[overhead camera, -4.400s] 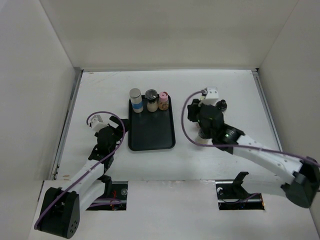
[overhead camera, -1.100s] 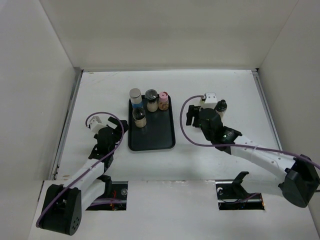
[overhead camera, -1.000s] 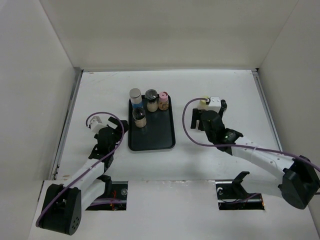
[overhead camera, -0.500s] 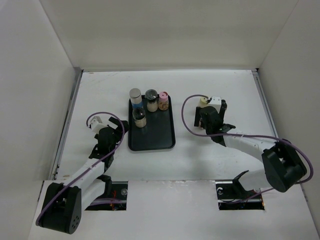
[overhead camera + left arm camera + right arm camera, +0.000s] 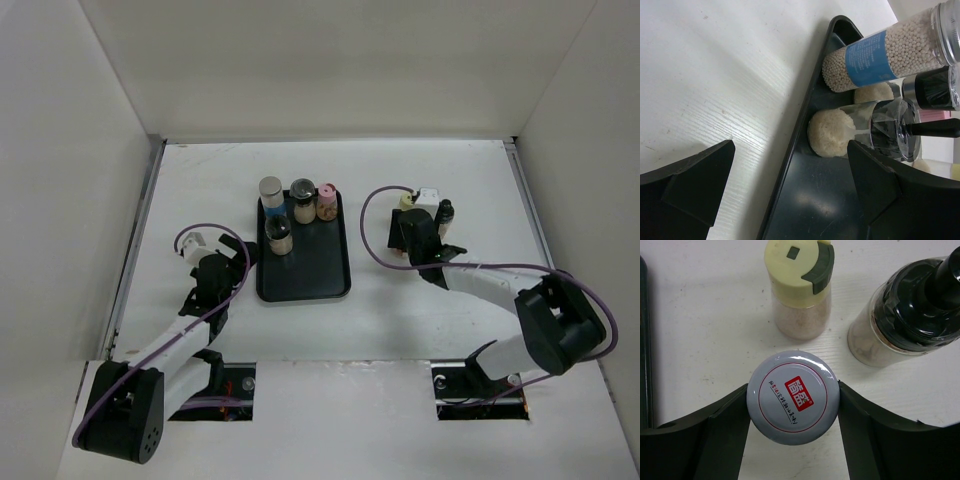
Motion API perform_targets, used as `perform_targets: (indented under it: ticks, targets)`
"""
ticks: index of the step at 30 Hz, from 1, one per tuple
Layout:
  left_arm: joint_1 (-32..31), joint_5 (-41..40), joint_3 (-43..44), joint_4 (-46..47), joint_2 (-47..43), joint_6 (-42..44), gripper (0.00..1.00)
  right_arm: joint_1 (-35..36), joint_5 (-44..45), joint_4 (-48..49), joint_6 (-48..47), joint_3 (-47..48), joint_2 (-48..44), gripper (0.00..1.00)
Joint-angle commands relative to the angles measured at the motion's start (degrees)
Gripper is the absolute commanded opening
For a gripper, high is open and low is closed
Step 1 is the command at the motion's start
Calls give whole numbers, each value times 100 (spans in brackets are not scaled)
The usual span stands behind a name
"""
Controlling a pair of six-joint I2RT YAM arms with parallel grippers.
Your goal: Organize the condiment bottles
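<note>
A black tray (image 5: 318,275) holds a blue-banded grey-capped bottle (image 5: 271,198), a black-capped one (image 5: 303,198), a pink-capped one (image 5: 327,200) and a dark-capped one (image 5: 280,235) in front of them. Right of the tray, on the table, stand a pale-yellow-capped bottle (image 5: 799,285) and a black-capped bottle (image 5: 917,305). Just in front of these is a grey-lidded jar (image 5: 793,397) with a red label. My right gripper (image 5: 793,401) is shut on that lid, both fingers (image 5: 725,425) touching it. My left gripper (image 5: 790,150) is open at the tray's left rim (image 5: 790,165), holding nothing.
White walls enclose the table on three sides. The tray's front half (image 5: 305,280) is bare. The right arm's purple cable (image 5: 372,225) loops between the tray and the loose bottles. Bare table lies in front of both arms.
A fourth bottle now stands in the tray, unlike the oldest frame. The right gripper has moved back over the loose bottles and closed on the grey-lidded jar. The left arm has hardly moved.
</note>
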Motion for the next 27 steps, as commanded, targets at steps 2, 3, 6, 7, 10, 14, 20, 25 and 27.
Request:
perform_targets:
  ticks: [2, 3, 6, 7, 10, 14, 20, 25, 27]
  targets:
    - [-34, 22, 63, 316, -23, 17, 100, 41, 162, 460, -91, 207, -280, 52]
    - [-43, 4, 81, 325, 12, 17, 100, 120, 197, 460, -126, 216, -411, 51]
    - [-60, 74, 81, 333, 56, 17, 100, 410, 215, 425, -258, 365, -833, 50]
    - [-60, 74, 64, 333, 22, 17, 100, 515, 172, 390, -259, 461, -895, 50]
    - [-34, -22, 46, 333, -58, -10, 100, 893, 22, 232, -250, 900, -783, 51]
    - [-34, 22, 29, 281, -154, 8, 100, 1306, -145, 345, -268, 1559, -28, 51]
    - [19, 39, 11, 272, -163, 34, 100, 1764, -330, 530, -381, 2771, 1369, 50]
    - [10, 56, 37, 272, -102, 43, 100, 1878, -470, 592, -399, 3484, 2249, 52]
    - [19, 92, 28, 289, -102, 43, 100, 1887, -514, 671, -356, 3652, 2495, 52]
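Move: The right hand already grips the grey-lidded jar. Its goal, an empty patch of the tray, lies about 23 cm to its left, 2 cm farther out and 5 cm below. From the hand, the pink-capped bottle stands 9 cm ahead and 20 cm left, the black-topped grinder 8 cm ahead and 26 cm left, and the black-handled bottle some 32 cm left and 1 cm ahead. From the left hand, that patch is roughly 20 cm right and 2 cm ahead. Keeping the grey-lidded jar pinched between its fingers, the right hand lifts it nearly 9 cm while swinging left towards the tray, about 23 cm in all. Past the tray's right rim it sinks again by over 5 cm towards the free patch on the near side of the pink-capped bottle, turning some 25 degrees counter-clockwise on the way. ##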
